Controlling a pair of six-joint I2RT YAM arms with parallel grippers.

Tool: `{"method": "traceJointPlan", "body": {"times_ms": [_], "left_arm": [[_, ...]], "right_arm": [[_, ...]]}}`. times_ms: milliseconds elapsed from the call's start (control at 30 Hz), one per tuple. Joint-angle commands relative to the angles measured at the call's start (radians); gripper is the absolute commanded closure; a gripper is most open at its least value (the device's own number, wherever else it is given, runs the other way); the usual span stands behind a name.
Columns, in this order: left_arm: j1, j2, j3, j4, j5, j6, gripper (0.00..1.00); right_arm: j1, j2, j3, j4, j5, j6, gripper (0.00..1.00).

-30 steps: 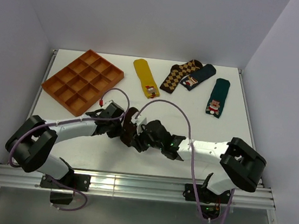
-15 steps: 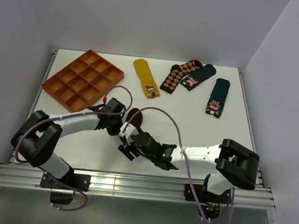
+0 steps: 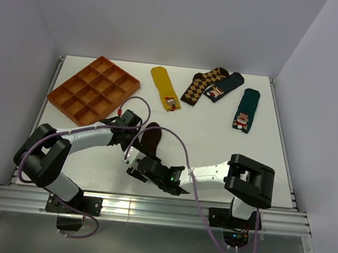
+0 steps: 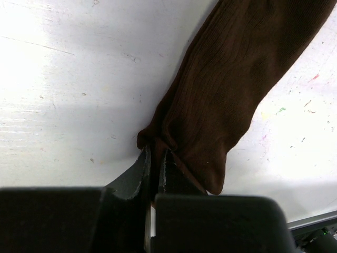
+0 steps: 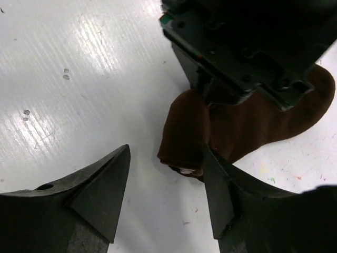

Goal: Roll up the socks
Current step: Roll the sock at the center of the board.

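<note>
The dark brown sock (image 3: pixel 150 136) lies on the white table between the two arms, its near end folded over with a bit of pale cream showing underneath (image 5: pixel 184 169). My left gripper (image 3: pixel 134 147) is shut on the folded near edge of the sock (image 4: pixel 231 89), with its fingers (image 4: pixel 143 166) pinching the fabric against the table. My right gripper (image 3: pixel 132 161) is open and empty just in front of the sock's folded end (image 5: pixel 184 129). Its right fingertip (image 5: pixel 213 168) is next to the fabric. The left gripper's body (image 5: pixel 237 47) fills the top of the right wrist view.
An orange compartment tray (image 3: pixel 93 89) stands at the back left. A mustard yellow sock (image 3: pixel 164 87), a brown-and-tan diamond sock (image 3: pixel 202 84), a dark blue sock (image 3: pixel 224 86) and a dark green sock (image 3: pixel 245 110) lie along the back.
My right gripper has opened wider and drawn back to the near left. The left gripper has stayed shut on the sock, which now lies flatter.
</note>
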Motion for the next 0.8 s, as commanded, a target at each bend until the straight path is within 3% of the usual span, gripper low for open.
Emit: {"method": "traceJointPlan", "body": {"times_ms": [0,100,600,700,767], "left_arm": [[0.002,0.044,-0.007,-0.059,-0.014,0.036,1.0],[0.002,0.045,-0.006,-0.058,0.002,0.037,1.0],[0.002,0.047,0.007,-0.064,0.017,0.062,1.0],[0.002,0.044,0.005,-0.067,0.02,0.067,1.0],[0.004,0.034,0.005,-0.07,0.02,0.073,1.0]], "right_arm": [[0.031,0.022,0.05,0.0,0.073,-0.029,0.36],[0.05,0.055,0.068,-0.011,0.1,-0.034,0.41],[0.065,0.237,0.156,-0.119,0.274,-0.003,0.41],[0.059,0.249,0.157,-0.137,0.279,0.02,0.5],[0.054,0.253,0.157,-0.145,0.274,0.035,0.63]]}}
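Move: The sock's rolled cuff end lies just beyond the right fingertips, about 3 cm ahead and 3 cm below, with little sideways offset. Its middle is some 3 cm right of and 2 cm behind the left hand, which already pinches its left edge. From the right hand, the left fingertips stand about 5 cm ahead and 3 cm to the left, and the flat sock foot about 10 cm ahead and 2 cm to the right. The rolled cuff end is approached by the right hand, which sinks about 3 cm, edging back and left at first, then pushing forward some 2 cm. It swings its pointing some 15 degrees clockwise, and its partly open fingers narrow around the roll, mostly at the end. The left hand stays in place, keeping its pinch on the roll's left edge. ##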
